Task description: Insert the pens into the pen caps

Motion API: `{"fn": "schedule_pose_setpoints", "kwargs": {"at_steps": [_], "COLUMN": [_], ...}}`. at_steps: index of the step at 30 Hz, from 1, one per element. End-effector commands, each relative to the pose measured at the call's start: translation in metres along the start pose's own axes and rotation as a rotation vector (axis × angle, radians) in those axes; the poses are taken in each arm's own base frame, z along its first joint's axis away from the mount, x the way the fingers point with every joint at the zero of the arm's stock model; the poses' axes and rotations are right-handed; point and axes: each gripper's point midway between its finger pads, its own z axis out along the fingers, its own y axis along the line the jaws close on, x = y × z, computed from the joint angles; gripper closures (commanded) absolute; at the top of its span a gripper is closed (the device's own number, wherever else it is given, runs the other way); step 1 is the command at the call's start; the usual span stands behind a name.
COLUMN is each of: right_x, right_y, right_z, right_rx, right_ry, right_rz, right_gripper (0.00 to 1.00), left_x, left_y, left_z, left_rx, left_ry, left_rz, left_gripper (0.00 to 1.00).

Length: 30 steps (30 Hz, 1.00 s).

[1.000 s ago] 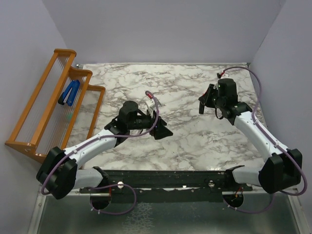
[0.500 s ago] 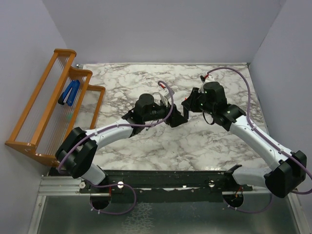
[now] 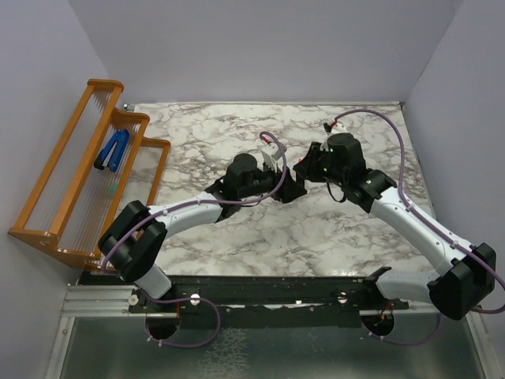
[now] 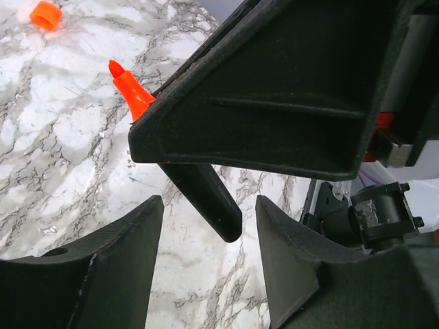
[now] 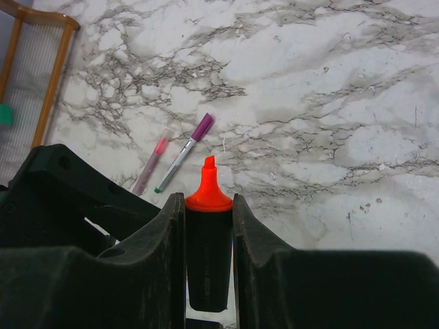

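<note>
My right gripper (image 5: 208,205) is shut on the black marker (image 5: 208,264), whose orange-red tip (image 5: 208,184) sticks out past the fingertips. In the top view it (image 3: 304,169) meets my left gripper (image 3: 290,190) over the middle of the table. My left gripper (image 4: 209,233) is open, with the marker's black rear end (image 4: 206,199) between its jaws, a gap on each side. A bright orange cap (image 4: 45,14) lies on the marble further off. A dull pink pen (image 5: 151,164) and a white-grey pen (image 5: 180,157) with a magenta-purple cap (image 5: 203,127) at one end lie side by side beyond the marker.
An orange wooden rack (image 3: 79,170) stands along the left wall with a blue clip-shaped object (image 3: 113,150) on it. Grey walls close in the back and both sides. The two arms' cables loop above the grippers.
Both arms have swung toward the table's middle. The right gripper carried the marker left, and the left gripper moved right until its jaws flank the marker's rear end.
</note>
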Motion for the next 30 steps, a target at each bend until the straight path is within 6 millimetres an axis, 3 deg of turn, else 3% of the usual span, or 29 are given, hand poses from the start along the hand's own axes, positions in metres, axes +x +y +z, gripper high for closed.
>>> {"fn": "schedule_pose_setpoints", "kwargs": {"at_steps": [1, 16, 23, 25, 30], "right_x": [-0.009, -0.009, -0.011, -0.012, -0.011], "right_y": [0.004, 0.003, 0.003, 0.004, 0.003], "right_z": [0.000, -0.002, -0.004, -0.004, -0.006], "right_rx": [0.009, 0.019, 0.020, 0.019, 0.019], "right_ry": [-0.025, -0.031, -0.041, -0.041, -0.042], "right_rz": [0.004, -0.013, -0.017, -0.019, -0.020], "right_gripper": [1.00, 1.00, 0.99, 0.99, 1.00], "left_x": [-0.011, -0.022, -0.018, -0.018, -0.019], "left_y": [-0.004, -0.002, 0.000, 0.001, 0.003], "left_z": [0.012, 0.022, 0.025, 0.026, 0.027], "left_rx": [-0.010, -0.022, -0.019, -0.020, -0.025], "left_ry": [-0.040, -0.075, -0.071, -0.073, -0.082], "left_rz": [0.000, -0.010, -0.030, -0.031, -0.015], "left_gripper": [0.44, 0.61, 0.81, 1.00, 1.00]}}
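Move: The orange marker, held tip up in the right hand, has its middle about 3 cm ahead of the left hand and 2 cm to its right, nearly level. For the right hand, that middle lies about 1 cm back and 2 cm below. From the left hand, the orange cap lies some 18 cm ahead, 15 cm right and 18 cm down; the purple pen lies about 17 cm left, roughly level fore-and-aft, equally low. Left hand eases about 2 cm forward and rightward, closing to pinch the marker's lower body; right keeps its grip. ##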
